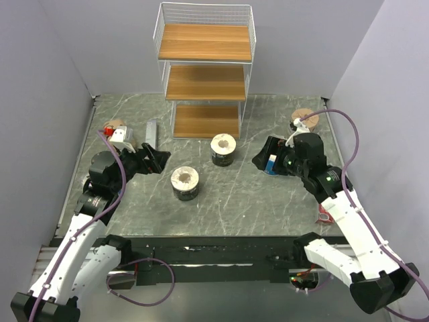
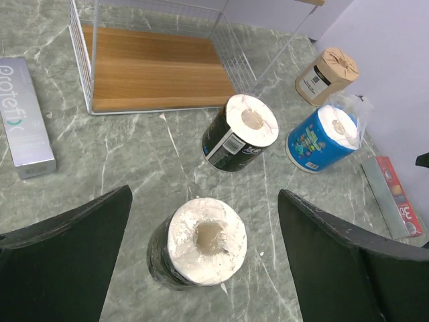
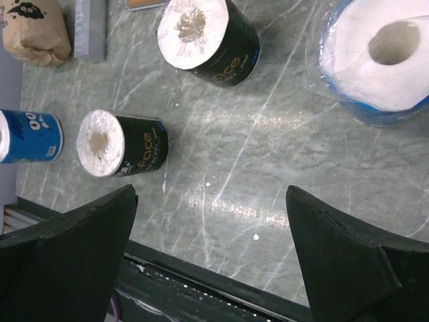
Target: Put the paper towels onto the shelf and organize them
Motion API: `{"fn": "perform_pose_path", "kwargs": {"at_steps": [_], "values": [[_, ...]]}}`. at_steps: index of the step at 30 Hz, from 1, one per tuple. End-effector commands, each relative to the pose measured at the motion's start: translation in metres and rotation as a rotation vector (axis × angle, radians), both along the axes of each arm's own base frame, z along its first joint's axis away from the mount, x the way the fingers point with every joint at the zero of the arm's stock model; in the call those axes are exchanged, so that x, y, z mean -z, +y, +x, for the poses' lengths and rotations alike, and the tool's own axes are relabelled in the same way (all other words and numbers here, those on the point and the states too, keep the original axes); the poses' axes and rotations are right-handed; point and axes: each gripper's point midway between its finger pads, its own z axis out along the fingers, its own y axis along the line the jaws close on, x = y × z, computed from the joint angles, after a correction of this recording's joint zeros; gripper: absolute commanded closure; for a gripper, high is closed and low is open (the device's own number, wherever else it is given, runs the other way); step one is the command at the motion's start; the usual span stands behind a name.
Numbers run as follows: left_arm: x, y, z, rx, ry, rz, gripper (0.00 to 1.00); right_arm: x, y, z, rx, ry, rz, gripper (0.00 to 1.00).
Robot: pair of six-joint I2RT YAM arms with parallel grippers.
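Observation:
The shelf [image 1: 205,67] stands at the back, its three boards bare. Two black paper towels stand on end mid-table: one [image 1: 185,184] just right of my left gripper [image 1: 155,161], the other [image 1: 223,149] before the shelf. In the left wrist view the near black roll [image 2: 204,245] sits low between the wide-open fingers of the left gripper [image 2: 204,194], untouched. My right gripper [image 1: 265,155] hovers open beside a blue-and-white roll [image 1: 271,163]. In the right wrist view this roll [image 3: 379,60] lies beyond the right gripper [image 3: 212,190]. Tan rolls sit back right [image 1: 305,119] and back left [image 1: 115,126].
A flat grey bar [image 1: 151,132] lies left of the shelf's foot. A small red packet [image 1: 326,215] lies by the right arm. A second blue roll [image 3: 30,136] shows at the left edge of the right wrist view. Grey walls close the table's sides.

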Motion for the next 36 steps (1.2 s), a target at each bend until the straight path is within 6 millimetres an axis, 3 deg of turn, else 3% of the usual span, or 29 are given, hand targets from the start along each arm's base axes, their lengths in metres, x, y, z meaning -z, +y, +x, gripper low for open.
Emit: {"fn": "perform_pose_path", "kwargs": {"at_steps": [1, 9, 15, 16, 17, 18, 20, 21, 23, 25, 29, 36], "values": [[-0.027, 0.002, -0.001, -0.010, -0.073, -0.008, 0.04, -0.027, -0.006, 0.005, 0.053, -0.084, 0.018, 0.00], [-0.028, 0.003, -0.001, -0.013, -0.079, -0.014, 0.03, -0.024, -0.023, 0.011, 0.204, -0.071, 0.034, 0.01], [-0.028, 0.005, 0.001, -0.028, -0.070, -0.007, 0.03, -0.029, -0.033, 0.038, 0.275, -0.084, -0.039, 0.01], [-0.028, 0.005, 0.000, -0.025, -0.072, -0.008, 0.04, -0.020, -0.033, 0.046, 0.280, -0.048, -0.069, 0.01], [-0.028, 0.005, 0.000, -0.025, -0.071, -0.009, 0.04, -0.026, -0.037, 0.053, 0.302, -0.054, -0.080, 0.01], [-0.029, 0.004, -0.001, -0.024, -0.077, -0.011, 0.04, -0.013, -0.040, 0.060, 0.320, 0.000, -0.110, 0.02], [-0.029, 0.004, -0.001, -0.021, -0.078, -0.012, 0.04, -0.012, -0.041, 0.072, 0.317, 0.006, -0.123, 0.06], [-0.030, 0.004, -0.002, -0.019, -0.081, -0.013, 0.04, 0.000, -0.037, 0.080, 0.292, 0.043, -0.122, 0.09], [-0.032, 0.004, -0.003, -0.019, -0.085, -0.014, 0.04, 0.009, -0.050, 0.088, 0.328, 0.095, -0.126, 0.18], [-0.033, 0.004, -0.004, -0.015, -0.090, -0.014, 0.04, 0.023, -0.065, 0.097, 0.367, 0.132, -0.132, 0.21], [-0.037, 0.004, -0.008, -0.008, -0.106, -0.018, 0.03, 0.045, -0.087, 0.102, 0.414, 0.181, -0.103, 0.24], [-0.040, -0.002, -0.011, 0.030, -0.118, -0.024, 0.04, 0.057, -0.121, 0.102, 0.491, 0.220, -0.141, 0.24]]}}
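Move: The blue paper towels are aimed at: some 7 cm ahead of the right hand, 7 cm to its right and about 18 cm below. At much the same depth, the nearer-to-shelf black roll stands about 10 cm ahead and 14 cm left of that hand, the brown roll 21 cm ahead and 19 cm right, the red box 7 cm back and 27 cm right. From the left hand the blue towels are roughly 43 cm right, 8 cm ahead and 20 cm below. Towards the blue paper towels, and on over their far right part, the right hand first edges right, then reaches forward, sinks and sweeps right: about 10 cm each to the right and forward, 6 cm down. Its wrist turns clockwise some 25 degrees and tips steeper down, while the open fingers narrow by about a quarter, still above the roll. ##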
